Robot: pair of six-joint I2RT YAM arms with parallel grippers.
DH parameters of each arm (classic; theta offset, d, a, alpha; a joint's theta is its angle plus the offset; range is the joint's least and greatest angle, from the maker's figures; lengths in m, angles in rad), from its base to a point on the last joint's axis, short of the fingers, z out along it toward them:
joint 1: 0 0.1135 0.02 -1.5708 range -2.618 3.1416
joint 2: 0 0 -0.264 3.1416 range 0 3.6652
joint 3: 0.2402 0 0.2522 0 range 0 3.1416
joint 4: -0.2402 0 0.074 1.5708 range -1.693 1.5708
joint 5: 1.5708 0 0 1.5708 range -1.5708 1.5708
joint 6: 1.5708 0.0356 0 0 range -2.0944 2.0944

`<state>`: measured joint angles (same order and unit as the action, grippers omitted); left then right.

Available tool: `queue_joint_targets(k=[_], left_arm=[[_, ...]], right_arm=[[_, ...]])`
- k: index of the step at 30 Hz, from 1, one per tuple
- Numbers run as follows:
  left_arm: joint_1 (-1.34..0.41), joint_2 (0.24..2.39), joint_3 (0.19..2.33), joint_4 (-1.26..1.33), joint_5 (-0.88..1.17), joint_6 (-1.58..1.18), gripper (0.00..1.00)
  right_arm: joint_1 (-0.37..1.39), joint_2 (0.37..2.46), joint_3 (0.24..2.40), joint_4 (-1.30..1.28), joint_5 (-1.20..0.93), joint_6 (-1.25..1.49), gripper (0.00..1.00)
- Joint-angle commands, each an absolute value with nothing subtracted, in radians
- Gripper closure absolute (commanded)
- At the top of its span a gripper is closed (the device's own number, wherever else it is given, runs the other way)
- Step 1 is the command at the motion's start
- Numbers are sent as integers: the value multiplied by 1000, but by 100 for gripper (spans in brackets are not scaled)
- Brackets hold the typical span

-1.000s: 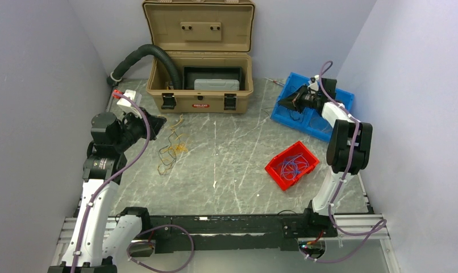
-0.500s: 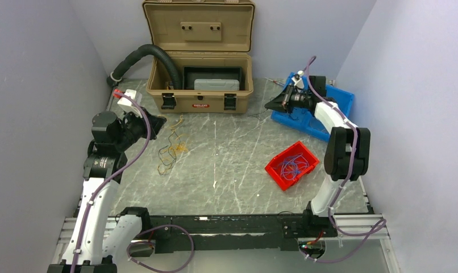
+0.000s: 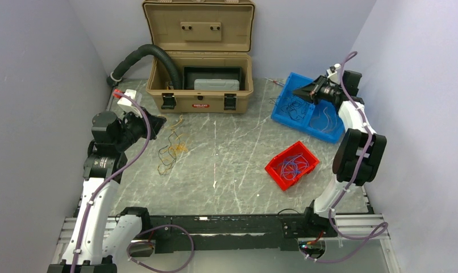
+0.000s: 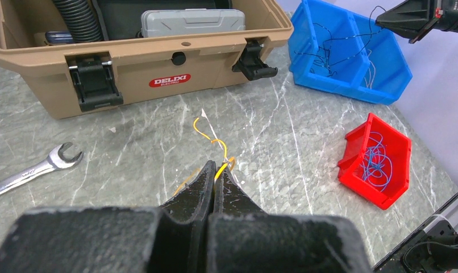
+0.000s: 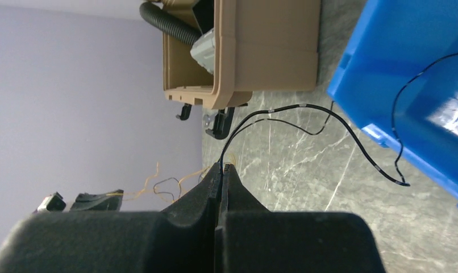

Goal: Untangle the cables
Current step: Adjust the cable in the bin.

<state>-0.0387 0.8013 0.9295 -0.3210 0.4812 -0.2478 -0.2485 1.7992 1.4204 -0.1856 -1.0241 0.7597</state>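
Observation:
A loose tangle of yellow-orange and black cables [image 3: 171, 149] lies on the table left of centre. My left gripper [image 3: 158, 121] is above its far end, shut on a yellow cable [image 4: 207, 133] that runs out from between the fingertips [image 4: 216, 166]. My right gripper [image 3: 299, 92] hovers over the blue bin [image 3: 336, 132], shut on a thin black cable [image 5: 306, 108] that loops out from its tips [image 5: 223, 165] towards the bin. More black cables lie in the blue bin [image 4: 352, 85]. Blue cables [image 3: 292, 165] lie in the red bin [image 3: 277, 174].
An open tan toolbox [image 3: 199, 99] stands at the back, with a fat black corrugated hose [image 3: 140, 53] entering it from the left. A wrench [image 4: 33, 170] lies on the table at the left. Grey walls close in both sides.
My right gripper swung left out past the blue bin, then back right and higher over the bin, with the black cable in it. The left arm has not moved.

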Motion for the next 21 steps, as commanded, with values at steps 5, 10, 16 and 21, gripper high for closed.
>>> queue_joint_targets(k=[5,10,16,21], left_arm=[[-37,801,953,-302,482,-229,100],[-37,806,956,-302,485,-229,100],[-37,807,954,-300,485,-229,100],[-37,810,955,-303,485,-229,100]], right_arm=[[-341,1802,1457,-90,-1039,839,100],[-397,1798,1432,-89,-997,841,100],[-479,1788,1369,8,-996,921,100],[-519,1766,1337,74,-979,964,100]])
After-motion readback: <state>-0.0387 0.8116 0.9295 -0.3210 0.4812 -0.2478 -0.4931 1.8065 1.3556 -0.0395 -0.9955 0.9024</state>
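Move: The blue bin, over which the right gripper is to bring its held black cable, has its middle about 12 cm to the right, 8 cm ahead and 19 cm below. The black coil in its left compartment lies about 5 cm right and 9 cm ahead; the white cables in the other, some 18 cm right and 3 cm ahead. The red bin sits about 19 cm back and 1 cm left. From the left gripper the blue bin is roughly 65 cm right, 25 cm ahead. Carry the right gripper to the robot's right, about 12 cm at nearly constant height, drawing the black cable over towards the middle of the blue bin. As you go, swing the fingers clockwise by some 20 degrees so they point more forward, and keep them shut on the cable. ##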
